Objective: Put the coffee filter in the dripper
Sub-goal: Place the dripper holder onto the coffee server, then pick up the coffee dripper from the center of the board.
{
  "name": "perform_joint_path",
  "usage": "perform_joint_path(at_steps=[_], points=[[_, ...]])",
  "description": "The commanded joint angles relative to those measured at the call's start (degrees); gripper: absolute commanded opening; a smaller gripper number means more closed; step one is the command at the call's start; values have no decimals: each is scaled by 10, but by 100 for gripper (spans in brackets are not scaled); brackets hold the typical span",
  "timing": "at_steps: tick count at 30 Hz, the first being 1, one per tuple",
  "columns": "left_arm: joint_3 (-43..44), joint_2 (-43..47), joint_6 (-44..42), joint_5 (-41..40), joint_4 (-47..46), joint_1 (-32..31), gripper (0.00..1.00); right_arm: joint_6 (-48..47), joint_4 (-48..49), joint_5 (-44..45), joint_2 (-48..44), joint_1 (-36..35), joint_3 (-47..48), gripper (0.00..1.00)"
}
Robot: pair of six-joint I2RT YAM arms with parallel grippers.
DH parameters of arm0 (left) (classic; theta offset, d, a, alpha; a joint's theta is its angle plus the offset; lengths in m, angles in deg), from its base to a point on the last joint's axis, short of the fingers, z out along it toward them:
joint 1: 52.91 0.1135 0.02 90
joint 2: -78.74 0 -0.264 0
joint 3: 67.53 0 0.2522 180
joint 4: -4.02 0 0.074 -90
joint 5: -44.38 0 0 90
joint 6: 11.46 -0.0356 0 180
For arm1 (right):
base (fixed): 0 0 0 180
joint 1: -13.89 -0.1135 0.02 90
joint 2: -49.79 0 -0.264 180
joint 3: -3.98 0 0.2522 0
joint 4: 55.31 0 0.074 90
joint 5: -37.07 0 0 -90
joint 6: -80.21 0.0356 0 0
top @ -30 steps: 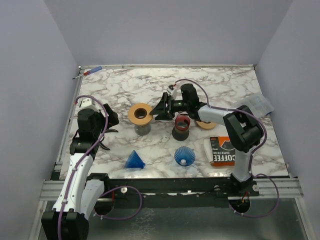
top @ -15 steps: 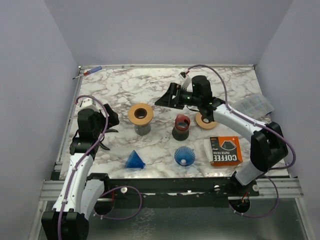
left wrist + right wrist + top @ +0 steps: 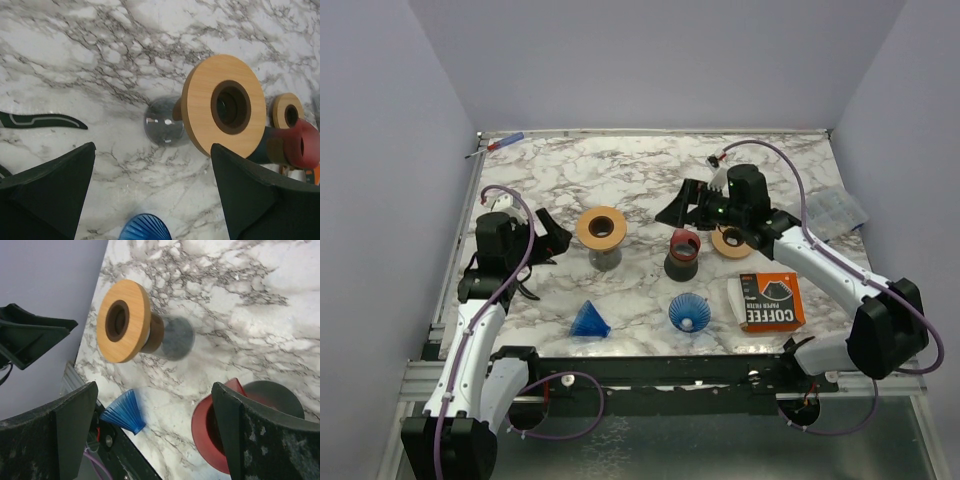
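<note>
Two blue ribbed cone drippers sit near the front edge: one tipped over (image 3: 590, 320), one upright and open (image 3: 687, 311). The tipped one also shows as a blue dripper (image 3: 145, 227) in the left wrist view and a blue dripper (image 3: 125, 412) in the right wrist view. No loose coffee filter shows; only an orange and black coffee filter box (image 3: 770, 300) lies at the front right. My left gripper (image 3: 552, 238) (image 3: 152, 150) hangs open and empty left of the wooden-ringed glass stand (image 3: 602, 228). My right gripper (image 3: 682, 207) (image 3: 155, 387) hovers open and empty behind the red-rimmed dark vessel (image 3: 683, 245).
A second wooden ring (image 3: 731, 241) lies right of the red-rimmed vessel. A clear plastic box (image 3: 830, 210) rests at the right edge, and a blue-handled tool (image 3: 500, 145) lies at the back left corner. Purple walls enclose the marble table (image 3: 620, 170).
My right arm has drawn back to the right, away from the wooden-ringed stand, and its jaws have spread wider. The left gripper has swung slightly toward the stand.
</note>
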Motion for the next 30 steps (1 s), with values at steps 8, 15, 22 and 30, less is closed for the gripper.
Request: perform_joint_path(at_steps=[8,15,22,30], points=[[30,-7,25,98,223,1,99,-13,-43,0,-54,17,-41,100],[57,-26,-17,81,328,0,99,-4,-41,-31,-67,20,-47,100],[21,-39,-10,130,330,-6,94,0,-40,-37,-66,21,-55,100],[-24,-29,7,184,316,-39,75,6,-36,-40,-66,21,-65,100]])
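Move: The near blue dripper, lying on its side close to the table's front edge, is about 13 cm back from the left gripper, 6 cm to its right and 12 cm below. The wooden holder, already on the glass server, sits roughly 5 cm ahead, 9 cm right and 5 cm lower; the second blue dripper lies some 22 cm to the right of the first and 2 cm farther out. From the right hand, the near dripper is around 18 cm back, 18 cm left and 17 cm down. Draw the left gripper back about 12 cm and down 8 cm, with a smaller shift to the right, from beside the holder towards the near blue dripper, tipping the fingers down some 35 degrees. Start narrowing them over the last stretch, without gripping yet. Ease the open right gripper about 3 cm back and right, away from the placed holder. ##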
